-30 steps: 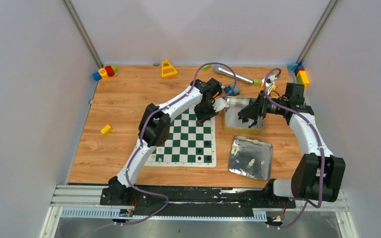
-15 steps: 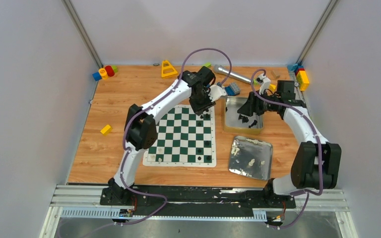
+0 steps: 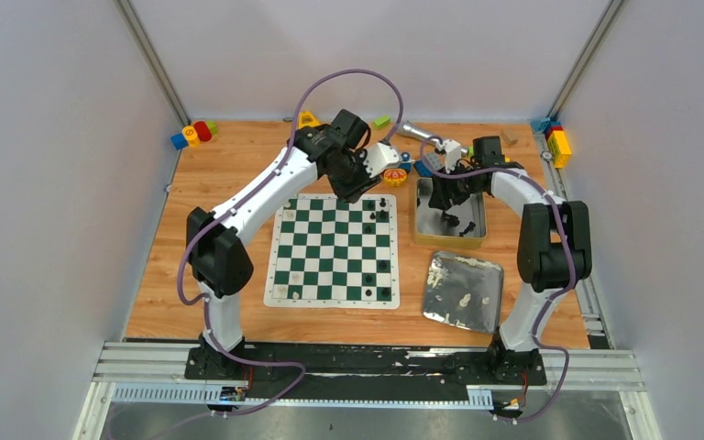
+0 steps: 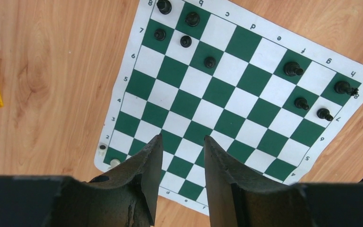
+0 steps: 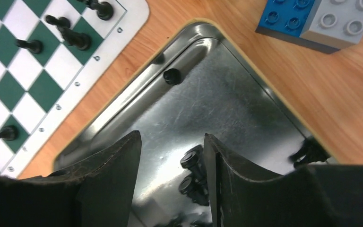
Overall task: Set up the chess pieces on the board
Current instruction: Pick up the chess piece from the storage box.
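Note:
The green-and-white board (image 3: 330, 261) lies at mid-table. Several black chess pieces (image 3: 383, 202) stand along its right side and far right corner; in the left wrist view they show as a cluster (image 4: 185, 41) and others (image 4: 293, 70). A white piece (image 4: 115, 162) stands at a board corner. My left gripper (image 3: 359, 188) (image 4: 183, 137) hangs open and empty above the board's far edge. Over the deep tin (image 3: 417, 225), my right gripper (image 3: 446, 194) (image 5: 171, 135) is open. Black pieces (image 5: 192, 161) lie in the tin close to its right finger, not gripped.
A flat silver tin (image 3: 477, 275) with white pieces (image 3: 463, 300) lies near the board's right. A blue-and-grey block (image 5: 321, 21) sits just beyond the deep tin. A silver cylinder (image 3: 417, 134) and coloured blocks (image 3: 192, 134) (image 3: 557, 139) line the far edge; a yellow block (image 3: 196, 239) lies left.
My left gripper has risen and drawn back from the board's far right squares toward the far edge, jaws widening. The right arm has come down, its gripper now over the tin's far part.

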Controlling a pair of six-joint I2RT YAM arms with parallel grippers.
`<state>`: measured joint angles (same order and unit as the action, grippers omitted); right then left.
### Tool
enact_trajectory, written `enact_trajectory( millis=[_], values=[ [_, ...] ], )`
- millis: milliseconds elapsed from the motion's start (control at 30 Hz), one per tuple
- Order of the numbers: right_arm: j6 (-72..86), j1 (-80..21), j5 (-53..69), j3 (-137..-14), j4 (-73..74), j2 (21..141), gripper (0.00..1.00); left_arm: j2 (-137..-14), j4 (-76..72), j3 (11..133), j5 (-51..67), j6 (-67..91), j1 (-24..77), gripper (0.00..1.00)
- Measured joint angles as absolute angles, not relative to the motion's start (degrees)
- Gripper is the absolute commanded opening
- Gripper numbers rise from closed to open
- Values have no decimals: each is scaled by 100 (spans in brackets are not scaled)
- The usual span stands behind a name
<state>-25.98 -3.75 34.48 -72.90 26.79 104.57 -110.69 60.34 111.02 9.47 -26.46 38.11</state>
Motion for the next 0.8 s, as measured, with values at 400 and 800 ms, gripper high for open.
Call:
enact_trajectory(
  millis=[400, 800],
  values=[
    [-4104, -683, 3293, -7483, 2679, 11093, 54, -10645, 5839, 10407, 1160, -2718, 3433, 45],
    [-4748, -829, 3358, -7819, 2650, 11459, 50, -10396, 5745, 10230, 1288, -2759, 3092, 45]
  ],
)
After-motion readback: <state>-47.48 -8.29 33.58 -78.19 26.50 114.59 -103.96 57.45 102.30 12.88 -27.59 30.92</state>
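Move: The black piece I am after stands against the storage box's left wall, about 3 cm forward of my right hand, 4 cm to its left and 5 cm below. A pair of black pieces lies roughly 3 cm to this hand's right, level fore and aft. One more sits by the far wall, some 7 cm forward and 6 cm right. The blue-grey blocks lie around 13 cm forward, 1 cm left. From my left hand the target is about 6 cm forward, 17 cm right, 17 cm below. I sink my right hand over 4 cm into the storage box, dropping first, then easing forward and left about 2 cm each towards the black piece at the left wall. As I go, I twist the wrist counter-clockwise some 20 degrees and keep the fingers open, not yet closing. My left hand, empty, draws about 5 cm left, high over the board and away from the box. ##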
